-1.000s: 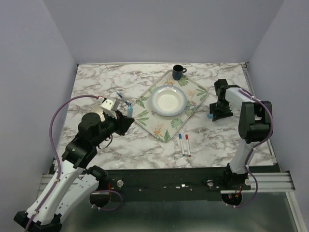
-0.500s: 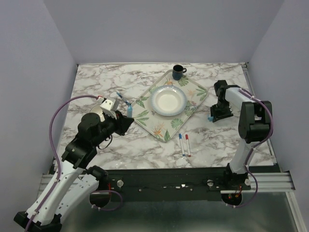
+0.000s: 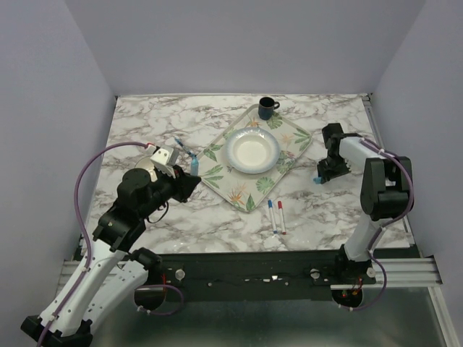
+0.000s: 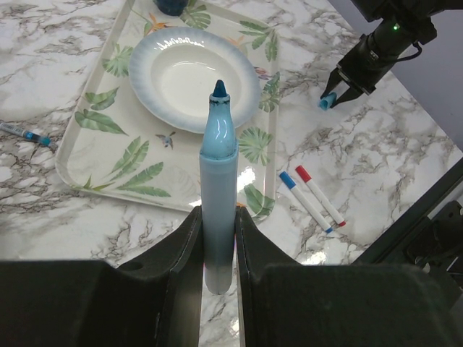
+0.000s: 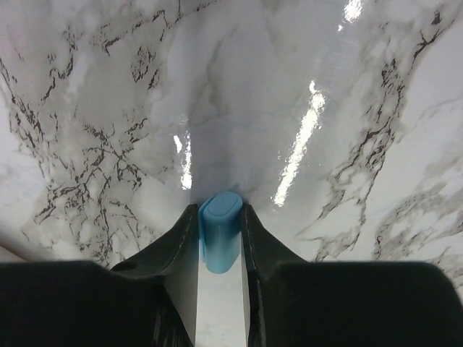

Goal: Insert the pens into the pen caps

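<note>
My left gripper [image 4: 218,224] is shut on the light-blue marker [image 4: 218,173], which sticks out with its dark tip bare; it shows in the top view [image 3: 194,168] beside the tray's left edge. My right gripper [image 5: 219,220] is shut on the light-blue cap [image 5: 220,230], held just above the marble; the cap also shows in the top view [image 3: 317,178] and the left wrist view [image 4: 328,100]. Two slim white markers [image 3: 275,215], one blue-ended and one red-ended, lie side by side near the front. A thin dark blue pen [image 3: 181,144] lies left of the tray.
A leaf-patterned tray [image 3: 217,173] holds a white bowl [image 3: 252,151] and a dark mug [image 3: 267,108] at its far corner. The marble table ends at a rail on the right [image 3: 383,144].
My right gripper has closed on the light-blue cap. The left arm and marker have not moved.
</note>
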`<state>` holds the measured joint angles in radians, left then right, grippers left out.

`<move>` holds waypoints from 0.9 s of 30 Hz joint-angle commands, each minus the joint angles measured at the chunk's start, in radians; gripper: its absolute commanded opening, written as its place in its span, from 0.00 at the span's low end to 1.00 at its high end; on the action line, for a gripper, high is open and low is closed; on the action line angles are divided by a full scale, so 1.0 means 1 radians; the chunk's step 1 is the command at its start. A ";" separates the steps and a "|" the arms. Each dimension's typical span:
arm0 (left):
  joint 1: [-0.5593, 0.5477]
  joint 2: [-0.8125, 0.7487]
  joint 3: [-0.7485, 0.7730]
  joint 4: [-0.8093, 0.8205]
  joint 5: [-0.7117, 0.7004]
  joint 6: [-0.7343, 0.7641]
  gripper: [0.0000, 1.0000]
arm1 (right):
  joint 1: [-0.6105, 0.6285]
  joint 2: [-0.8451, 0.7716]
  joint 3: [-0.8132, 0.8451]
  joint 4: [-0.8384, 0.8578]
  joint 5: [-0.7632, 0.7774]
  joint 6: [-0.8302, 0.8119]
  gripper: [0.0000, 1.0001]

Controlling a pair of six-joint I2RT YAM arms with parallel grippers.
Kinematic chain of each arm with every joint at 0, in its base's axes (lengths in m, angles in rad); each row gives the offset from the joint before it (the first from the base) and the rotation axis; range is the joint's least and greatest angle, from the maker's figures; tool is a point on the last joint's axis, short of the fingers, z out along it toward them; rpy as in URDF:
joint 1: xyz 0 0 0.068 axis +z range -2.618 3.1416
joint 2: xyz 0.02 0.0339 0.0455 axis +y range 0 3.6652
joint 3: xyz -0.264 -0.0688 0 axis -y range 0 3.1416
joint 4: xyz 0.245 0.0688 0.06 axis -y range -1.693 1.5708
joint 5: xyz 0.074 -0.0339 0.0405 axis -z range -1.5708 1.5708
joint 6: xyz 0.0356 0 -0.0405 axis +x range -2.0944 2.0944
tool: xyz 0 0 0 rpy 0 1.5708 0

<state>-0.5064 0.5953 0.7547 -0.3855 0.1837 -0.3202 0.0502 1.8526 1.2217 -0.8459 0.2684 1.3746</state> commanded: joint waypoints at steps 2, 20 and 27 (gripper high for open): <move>-0.003 0.003 -0.008 0.016 -0.003 0.012 0.00 | -0.007 -0.095 -0.151 0.230 -0.049 -0.233 0.01; -0.003 0.014 -0.021 0.049 0.121 0.007 0.00 | 0.005 -0.605 -0.382 0.530 -0.294 -0.692 0.01; -0.004 0.029 -0.054 0.163 0.403 -0.045 0.00 | 0.059 -0.903 -0.533 0.868 -0.720 -0.734 0.01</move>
<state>-0.5064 0.6151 0.7231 -0.3222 0.3611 -0.3298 0.0692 1.0515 0.7601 -0.2188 -0.1333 0.6781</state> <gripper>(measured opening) 0.266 0.303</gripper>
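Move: The light-blue pen that the cap goes to is held in the left hand, about 40 cm to the right hand's left, 12 cm back and some 26 cm higher; the right hand already grips the cap at the table. From the right hand the plate lies about 14 cm ahead and 26 cm left, the red marker 16 cm back and 16 cm left. From the left hand, the cap is 13 cm ahead, 40 cm right and 25 cm down. Keeping its pinch on the light-blue cap, the right hand first twists counter-clockwise almost on the spot at the table, then climbs ever faster, some 16 cm up and about 6 cm left towards the pen, while its fingers swing from pointing down to pointing forward and slanting down. The left hand keeps its grip on the uncapped pen and only late eases about 3 cm to the right and back, turning some 10 degrees clockwise. ##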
